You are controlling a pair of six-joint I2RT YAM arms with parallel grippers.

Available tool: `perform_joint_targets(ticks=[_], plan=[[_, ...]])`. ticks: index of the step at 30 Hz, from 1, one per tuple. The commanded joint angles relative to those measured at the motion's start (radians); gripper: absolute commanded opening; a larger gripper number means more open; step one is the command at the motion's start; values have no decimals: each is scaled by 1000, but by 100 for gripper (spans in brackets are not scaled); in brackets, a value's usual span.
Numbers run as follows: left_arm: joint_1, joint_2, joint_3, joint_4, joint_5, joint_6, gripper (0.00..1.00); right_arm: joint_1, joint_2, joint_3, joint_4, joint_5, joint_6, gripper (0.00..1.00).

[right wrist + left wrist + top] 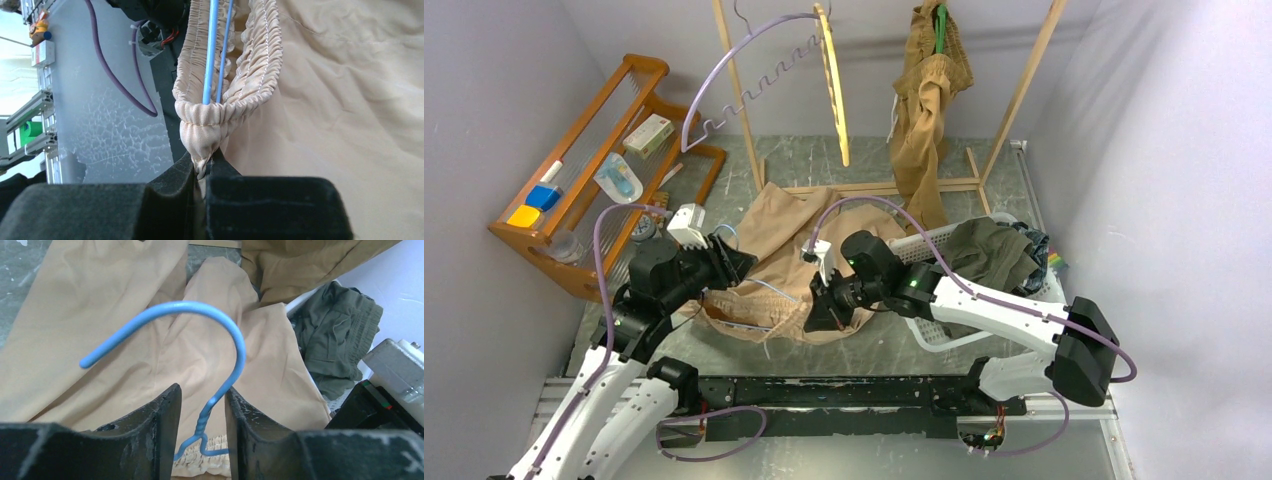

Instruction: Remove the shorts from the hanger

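Light beige shorts [784, 255] lie spread on the table with a blue wire hanger [200, 307] still threaded through the gathered waistband [205, 125]. My left gripper [202, 400] straddles the hanger's twisted neck; the jaws stand apart, with a gap left of the wire. My right gripper [202, 167] is shut on the end of the waistband, where the two blue wires [212, 50] enter the cloth. In the top view the left gripper [742, 265] and the right gripper [819, 315] sit at opposite sides of the beige shorts. Tan-brown shorts [929, 110] hang on a green hanger [940, 25].
A white basket [944, 335] at the right holds olive shorts [989, 255] and a dark printed garment [1034, 245]. A wooden clothes rack [1024, 90] stands at the back with an empty hanger [829, 70]. A wooden shelf [584, 170] with small items stands at the left.
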Motion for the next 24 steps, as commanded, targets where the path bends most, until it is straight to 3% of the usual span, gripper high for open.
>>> perform_joint_targets(ticks=[1, 2, 8, 10, 14, 17, 18, 24], plan=[[-2, -18, 8, -36, -25, 27, 41, 7, 3, 34, 43, 23, 6, 0], [-3, -21, 8, -39, -27, 24, 40, 4, 6, 38, 42, 31, 11, 0], [-3, -47, 0, -37, -62, 20, 10, 4, 6, 41, 38, 35, 18, 0], [-2, -52, 3, -38, -72, 20, 7, 4, -3, 45, 25, 63, 28, 2], [-3, -48, 20, -52, -89, 33, 7, 4, -37, 57, 7, 68, 33, 26], [-3, -47, 25, -50, -96, 42, 7, 4, -71, 55, 10, 93, 41, 53], [-1, -47, 26, -50, -97, 43, 7, 4, -79, 62, 4, 103, 44, 58], [-2, -42, 29, -47, -85, 53, 7, 6, -89, 101, -33, 205, 41, 64]])
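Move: The blue hanger's neck is already between the left hand's half-open fingers, 1 cm at most from the hand point. From that hand the waistband's right-hand end, already pinched in the right fingers, lies about 12 cm back, 14 cm right and 6 cm lower; the waistband opening's middle is some 10 cm back, straight below by about 8 cm. From the right hand, the basket stands roughly 35 cm right, 10 cm forward and 12 cm below. The hanger's neck gets pinched as the left fingers close round it, that hand shifting only about 1.5 cm left. The waistband's right-hand end is then let go: after creeping about 1 cm forward with its pinch kept, the right hand opens its fingers and lifts nearly 4 cm, still easing forward and turning slightly clockwise. ##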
